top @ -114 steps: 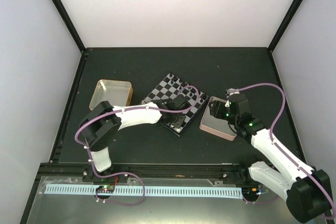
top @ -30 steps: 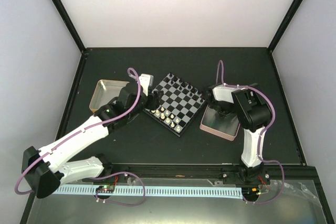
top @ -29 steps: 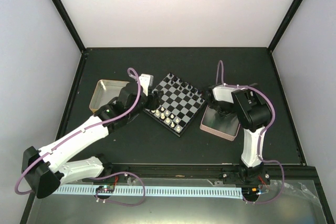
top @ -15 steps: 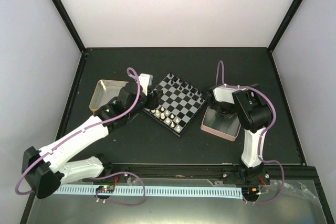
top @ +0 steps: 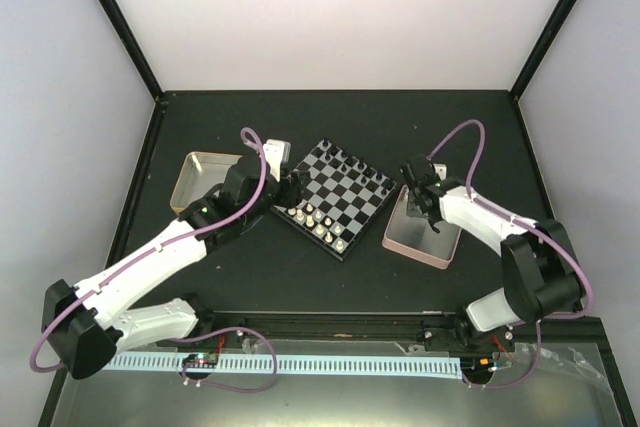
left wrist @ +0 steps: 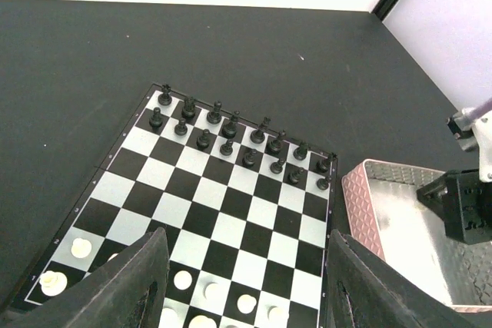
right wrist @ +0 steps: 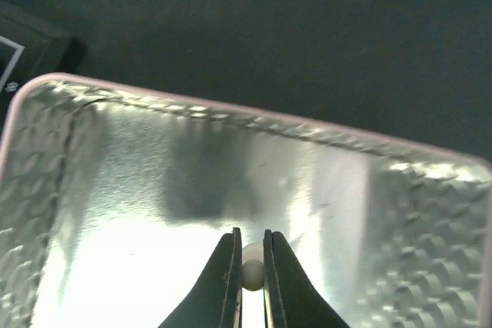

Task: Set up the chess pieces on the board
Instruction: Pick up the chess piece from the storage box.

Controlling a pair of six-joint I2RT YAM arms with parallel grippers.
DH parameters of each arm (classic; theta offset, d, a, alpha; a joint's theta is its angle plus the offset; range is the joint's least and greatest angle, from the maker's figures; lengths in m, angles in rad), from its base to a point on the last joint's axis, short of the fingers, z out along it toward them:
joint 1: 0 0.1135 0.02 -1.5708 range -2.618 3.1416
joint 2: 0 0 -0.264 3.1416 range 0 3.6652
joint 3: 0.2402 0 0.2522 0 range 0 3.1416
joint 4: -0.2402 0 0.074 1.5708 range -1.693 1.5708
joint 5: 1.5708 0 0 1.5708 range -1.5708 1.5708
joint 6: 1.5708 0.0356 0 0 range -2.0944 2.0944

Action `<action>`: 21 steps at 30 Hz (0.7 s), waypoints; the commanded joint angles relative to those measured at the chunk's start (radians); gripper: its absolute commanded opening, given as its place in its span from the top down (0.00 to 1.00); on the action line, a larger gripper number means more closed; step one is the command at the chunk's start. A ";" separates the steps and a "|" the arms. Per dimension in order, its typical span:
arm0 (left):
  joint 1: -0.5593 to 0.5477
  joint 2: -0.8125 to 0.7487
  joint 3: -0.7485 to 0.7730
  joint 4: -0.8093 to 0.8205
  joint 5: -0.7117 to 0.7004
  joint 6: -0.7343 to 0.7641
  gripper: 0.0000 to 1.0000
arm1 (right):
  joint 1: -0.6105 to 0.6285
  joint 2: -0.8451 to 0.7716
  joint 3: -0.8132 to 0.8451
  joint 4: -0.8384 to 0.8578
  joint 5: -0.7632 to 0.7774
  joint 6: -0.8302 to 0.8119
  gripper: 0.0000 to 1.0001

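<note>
The board (top: 352,209) lies at mid-table. Black chess pieces (left wrist: 227,124) fill its two far rows, and cream-white ones (left wrist: 183,279) stand along the near rows. My left gripper (left wrist: 246,297) hovers open over the board's near edge with nothing between its fingers (left wrist: 131,282). It shows at the board's left corner (top: 290,190) in the top view. My right gripper (right wrist: 250,247) is down inside the pink tray (right wrist: 231,113). It is shut on a small cream-white chess piece (right wrist: 252,273). From above, that gripper (top: 428,209) sits over the tray's far part.
The pink tray (top: 432,246) lies right of the board, almost touching it. A yellow-rimmed metal tin (top: 205,172) stands to the left, behind my left arm. Black frame rails border the dark table.
The right jaws have closed on the white piece in the tray, and the right arm's elbow has swung out to the right. The left arm and gripper have not moved.
</note>
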 commanded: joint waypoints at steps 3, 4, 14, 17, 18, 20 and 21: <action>0.010 0.015 0.012 0.012 0.033 -0.008 0.41 | 0.004 -0.024 -0.140 0.279 -0.178 0.198 0.97; 0.010 0.017 0.014 0.011 0.036 -0.008 0.41 | 0.004 -0.022 -0.157 0.304 -0.183 0.205 0.97; 0.013 0.035 0.038 -0.014 0.060 -0.011 0.41 | 0.003 -0.057 -0.188 0.298 -0.202 0.222 0.72; 0.012 0.044 0.045 -0.024 0.069 -0.011 0.41 | 0.004 -0.064 -0.164 0.257 -0.195 0.213 0.71; 0.011 0.046 0.045 -0.024 0.072 -0.012 0.42 | 0.004 -0.058 -0.154 0.238 -0.190 0.212 0.71; 0.013 0.053 0.047 -0.023 0.078 -0.015 0.42 | 0.004 -0.041 -0.137 0.211 -0.182 0.213 0.72; 0.012 0.056 0.048 -0.023 0.082 -0.015 0.41 | 0.003 -0.033 -0.131 0.202 -0.178 0.212 0.73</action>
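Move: The right hand already has a chess piece pinched in its fingertips, over the storage box. The spot of box floor it is taken to lies about 3 cm to the left, 1 cm back and 5 cm below. The box's middle is roughly 5 cm back, neither left nor right; the chessboard's nearest corner is some 6 cm ahead and 6 cm left. From the left hand that spot lies about 26 cm right, 3 cm ahead, 22 cm below. Down and to the left at once, the right hand travels about 4.5 cm, still pinching the chess piece, and rolls some 20 degrees so its fingers no longer slant to the right. Low over the storage box floor it opens the fingers partly, letting go of the piece, and barely rises. The left hand, partly open, sinks about 1.5 cm by the board. ##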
